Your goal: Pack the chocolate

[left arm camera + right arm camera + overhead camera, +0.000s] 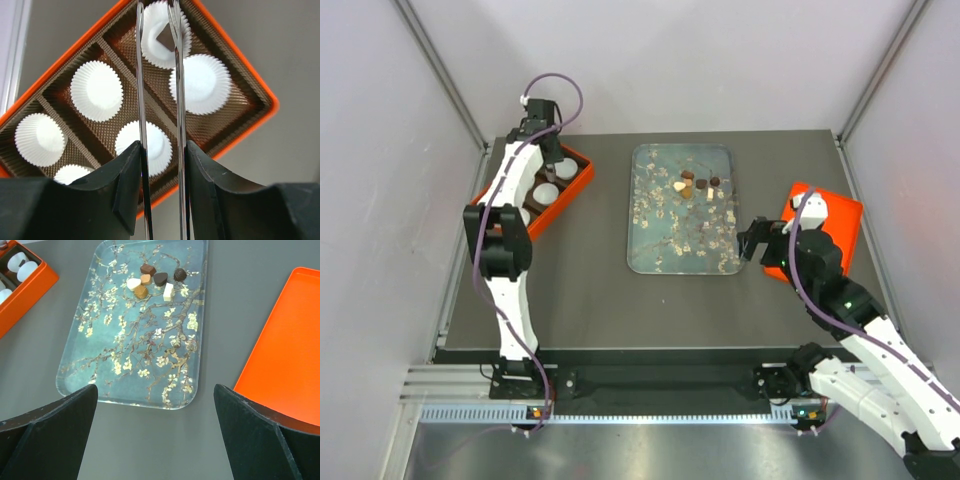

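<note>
Several pieces of chocolate (692, 184) (152, 280), dark brown, tan and cream, lie in a cluster at the far end of the blossom-print tray (680, 240) (130, 370). My left gripper (548, 140) (162, 150) hangs over the orange box (575, 160) (239, 57), shut on a pair of thin metal tongs (141, 100). The tong blades stand slightly apart. Between their tips a dark brown chocolate (165, 41) lies in a white paper cup (155, 25). My right gripper (752, 240) (155, 390) stands wide open and holds nothing, above the table just off the tray's near right corner.
The box has brown ribbed compartments holding white fluted cups (96, 90); the others in view hold nothing. An orange lid (840, 215) (285, 350) lies flat to the right of my right gripper. The box's corner (30, 285) shows at the right wrist view's top left.
</note>
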Tool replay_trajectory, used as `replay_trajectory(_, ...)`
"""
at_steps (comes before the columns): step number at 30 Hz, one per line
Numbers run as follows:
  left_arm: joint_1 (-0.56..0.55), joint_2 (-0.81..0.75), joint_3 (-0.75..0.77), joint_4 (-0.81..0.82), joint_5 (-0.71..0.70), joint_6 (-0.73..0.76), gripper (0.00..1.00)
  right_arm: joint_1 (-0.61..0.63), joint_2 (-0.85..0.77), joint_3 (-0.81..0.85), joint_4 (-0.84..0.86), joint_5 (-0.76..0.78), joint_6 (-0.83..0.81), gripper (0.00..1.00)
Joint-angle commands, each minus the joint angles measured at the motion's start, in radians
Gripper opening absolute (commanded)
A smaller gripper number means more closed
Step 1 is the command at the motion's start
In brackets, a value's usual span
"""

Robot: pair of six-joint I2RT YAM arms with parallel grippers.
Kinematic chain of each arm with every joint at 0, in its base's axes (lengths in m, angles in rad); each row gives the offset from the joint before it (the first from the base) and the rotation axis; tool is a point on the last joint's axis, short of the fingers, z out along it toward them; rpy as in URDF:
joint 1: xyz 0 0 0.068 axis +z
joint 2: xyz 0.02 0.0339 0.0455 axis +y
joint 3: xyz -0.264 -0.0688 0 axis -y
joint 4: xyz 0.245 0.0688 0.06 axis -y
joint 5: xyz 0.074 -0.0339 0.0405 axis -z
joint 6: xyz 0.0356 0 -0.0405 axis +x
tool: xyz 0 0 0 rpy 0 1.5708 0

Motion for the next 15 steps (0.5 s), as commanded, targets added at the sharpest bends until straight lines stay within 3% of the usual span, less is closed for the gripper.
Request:
replay_trajectory(1,-0.039,-0.176,-0.014,0.011,0.019,-0.009,0.44,0.013,-0.025,0.045,0.021,-0.008,0.008,1.00)
replay_trajectory(9,-0.263,-0.386,-0.222,0.025,0.059,0.003,0.44,0.014,-0.020,0.088,-0.031,0.021,-0.018,1.00)
replay_trajectory(15,-0.444,-0.483,-0.394,0.100,0.169,-0.044,0.45,0.013,-0.033,0.108,-0.039,0.077,-0.030,1.00)
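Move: Off to the left hand's right, roughly 40 cm away and about 2 cm nearer the base, lies the chocolate cluster on the tray, some 13 cm below the hand. The tray's middle is about 36 cm right and 10 cm back; the orange box's middle is 7 cm left and 3 cm back. The filled cup lies 10 cm ahead and 4 cm left. From the right hand, the cluster is about 29 cm ahead and 10 cm left, 23 cm below. Lifting off from over the filled cup, the left hand rises with the tongs still gripped, then sweeps quickly right and back, out of the box and towards the chocolate cluster on the tray. It travels some 20 cm right, 12 cm back and 9 cm up, while the wrist turns clockwise about 25 degrees; the grip opening stays unchanged. ##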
